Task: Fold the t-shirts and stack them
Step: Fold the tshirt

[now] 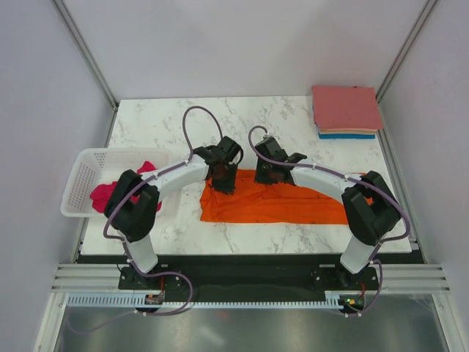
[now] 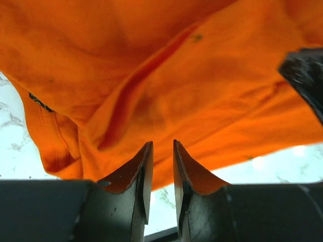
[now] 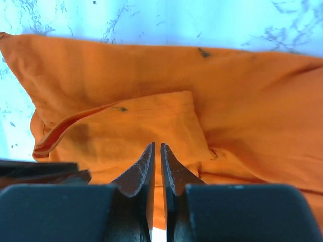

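The bright orange t-shirt (image 1: 286,204) lies across the middle of the table as a long band, with rumpled folds at its left end. Both grippers hover over its far edge. My left gripper (image 1: 222,180) is just above the cloth (image 2: 151,65); its jaws (image 2: 162,143) stand apart with nothing between them. My right gripper (image 1: 270,173) is close beside it, jaws (image 3: 158,145) parted by only a narrow slit and empty, over a flap folded back on the shirt (image 3: 146,121). A magenta-pink t-shirt (image 1: 110,192) lies crumpled in the basket. Folded t-shirts (image 1: 346,110) are stacked at the back right.
A white mesh basket (image 1: 79,183) stands at the table's left edge. The marble tabletop (image 1: 161,125) shows bare behind the orange shirt and in front of it. The right gripper's dark body (image 2: 305,75) enters the left wrist view at its right edge.
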You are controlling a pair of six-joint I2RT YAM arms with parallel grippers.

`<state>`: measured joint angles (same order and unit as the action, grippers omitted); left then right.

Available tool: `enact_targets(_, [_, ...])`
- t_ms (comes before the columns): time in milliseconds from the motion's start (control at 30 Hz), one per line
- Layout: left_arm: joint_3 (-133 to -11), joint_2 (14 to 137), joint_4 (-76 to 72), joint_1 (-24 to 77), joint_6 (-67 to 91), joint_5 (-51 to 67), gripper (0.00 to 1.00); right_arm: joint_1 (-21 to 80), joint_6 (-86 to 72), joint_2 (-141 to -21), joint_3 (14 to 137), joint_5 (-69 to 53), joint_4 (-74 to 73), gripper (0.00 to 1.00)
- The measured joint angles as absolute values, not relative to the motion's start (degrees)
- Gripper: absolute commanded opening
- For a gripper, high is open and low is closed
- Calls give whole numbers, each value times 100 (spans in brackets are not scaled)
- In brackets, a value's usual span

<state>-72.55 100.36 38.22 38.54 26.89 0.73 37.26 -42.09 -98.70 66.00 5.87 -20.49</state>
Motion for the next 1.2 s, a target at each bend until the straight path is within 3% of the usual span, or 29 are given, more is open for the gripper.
enact_targets(300, [-7216,10711,3804,3496,2692,-425,30,3728,-4209,-10208,6003,530,-1610,14])
enact_targets(867, [-7693,10606,3872,3409,2692,-303,30,3728,-4193,-9918,6014,558,-1500,18])
enact_targets(1200, [-7762,11080,3911,3210,2689,-558,30,3728,-4036,-10499,6267,972,-1236,18])
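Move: Under the left hand lies the folded-over flap of the orange t-shirt. The flap's left corner, with its raised lip, is about 6 cm to this hand's left and 1 cm ahead, some 5 cm below. The dark collar tag sits about 9 cm left and 5 cm ahead, and the shirt's near edge some 7 cm straight back. From the right hand, the flap's right corner is about 3 cm ahead, 2 cm right and 5 cm down, with the shirt's far edge roughly 7 cm straight ahead. Partly open fingertips of both hands come down onto the flap, one near each corner, and seem to press it in two dabs. The left sinks about 4.5 cm going left, lifts about 3 cm while moving forward, then sinks again forward-left. The right drops some 5 cm and slightly back, rises about 2 cm, then goes forward nearly 3 cm and down again by the flap's right corner; neither grips. ##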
